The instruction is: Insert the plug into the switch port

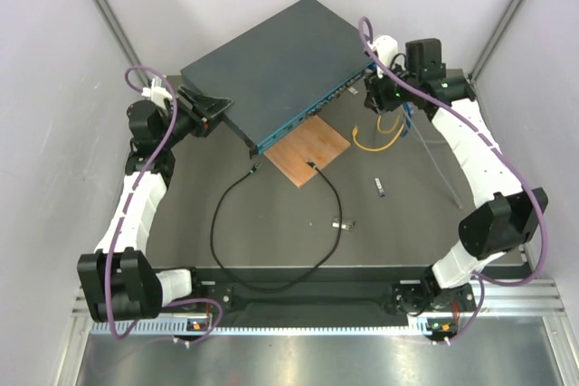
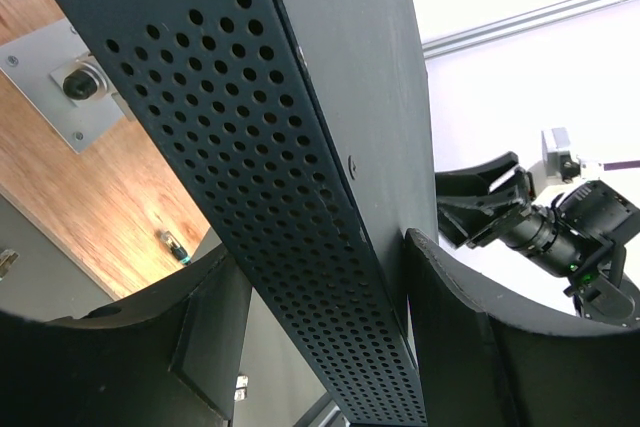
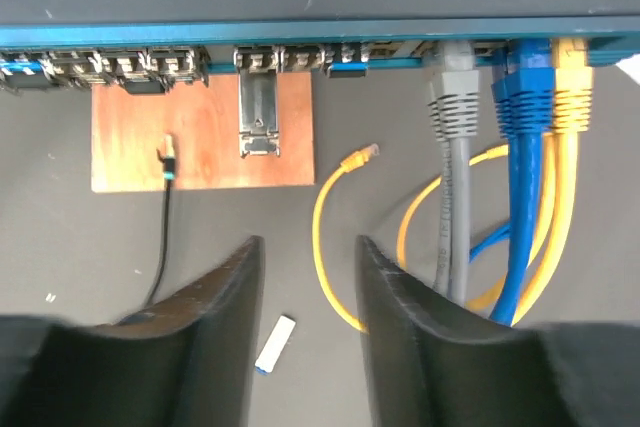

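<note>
The switch [image 1: 280, 65] is a large flat dark box with a teal front face carrying a row of small dark ports [image 3: 160, 64]. The plug [image 3: 167, 159], a tiny teal-tipped end of a thin black cable [image 1: 217, 223], lies on the brown board [image 1: 308, 151] in front of that face. It also shows as the plug [image 2: 172, 245] in the left wrist view. My left gripper [image 2: 320, 247] straddles the switch's perforated left edge [image 2: 300, 247], with both fingers touching it. My right gripper [image 3: 308, 247] hovers open and empty over the table, facing the ports, to the right of the plug.
Grey, blue and yellow cables [image 3: 520, 107] are plugged in at the right end of the switch. A loose yellow cable end [image 3: 360, 155] lies nearby. A silver module [image 3: 258, 112] sticks out of one port. Small loose sticks [image 1: 380, 187] [image 1: 342, 221] lie on the table.
</note>
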### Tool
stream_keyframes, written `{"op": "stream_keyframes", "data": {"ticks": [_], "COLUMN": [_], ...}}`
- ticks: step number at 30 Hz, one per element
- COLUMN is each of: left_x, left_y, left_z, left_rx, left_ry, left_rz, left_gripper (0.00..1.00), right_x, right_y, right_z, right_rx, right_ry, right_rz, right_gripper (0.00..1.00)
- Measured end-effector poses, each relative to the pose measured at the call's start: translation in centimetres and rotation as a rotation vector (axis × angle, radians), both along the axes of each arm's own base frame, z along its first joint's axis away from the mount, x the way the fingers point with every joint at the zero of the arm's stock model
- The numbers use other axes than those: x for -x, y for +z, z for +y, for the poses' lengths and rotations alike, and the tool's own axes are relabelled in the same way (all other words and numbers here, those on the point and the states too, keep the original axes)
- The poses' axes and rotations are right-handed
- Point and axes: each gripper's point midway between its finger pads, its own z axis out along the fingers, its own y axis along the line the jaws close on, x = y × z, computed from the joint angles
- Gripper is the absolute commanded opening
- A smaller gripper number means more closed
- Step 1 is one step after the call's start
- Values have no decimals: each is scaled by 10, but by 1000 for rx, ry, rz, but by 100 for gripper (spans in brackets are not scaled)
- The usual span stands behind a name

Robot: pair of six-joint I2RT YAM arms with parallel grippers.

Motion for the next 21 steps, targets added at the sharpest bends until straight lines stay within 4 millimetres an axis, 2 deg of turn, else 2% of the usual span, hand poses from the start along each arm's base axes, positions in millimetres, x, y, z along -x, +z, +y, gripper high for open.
{"op": "stream_keyframes", "data": {"ticks": [3, 16, 21], "left_x": [-1, -1, -1], "left_y": [0, 0, 0], "left_z": [0, 0, 0], "left_rx": [-1, -1, -1], "left_ry": [-5, -13, -13], "left_rz": [1, 5, 5], "left_gripper": [0, 0, 0], "right_x": [1, -6, -15], "right_y": [5, -5, 0], "right_z": [1, 17, 24], "right_rx": [-24, -106, -141], "right_ry": [1, 16, 15], "right_rz": [-5, 55, 44], "right_gripper": [29, 25, 23]}}
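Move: The plug, a silver module sticking out of the switch's front face, lies about 3 cm ahead and 4 cm left of the right hand, nearly level with the fingertips. To its right along the face, the grey cable plug is roughly 7 cm ahead and 1 cm right of that hand, the blue one about 9 cm ahead and 3 cm right. From the left hand on the switch's far end, the silver plug lies some 28 cm right and 5 cm ahead. The left hand keeps its grip on the end of the switch and stays put while the right, holding nothing, narrows its fingers to about half their gap. The right hand then moves left and forward, nearly 3 cm in all and at almost the same height, up to the plug's outer end, rolling about 8 degrees so its left side rises. Whether a fingertip touches the plug can't be seen. ##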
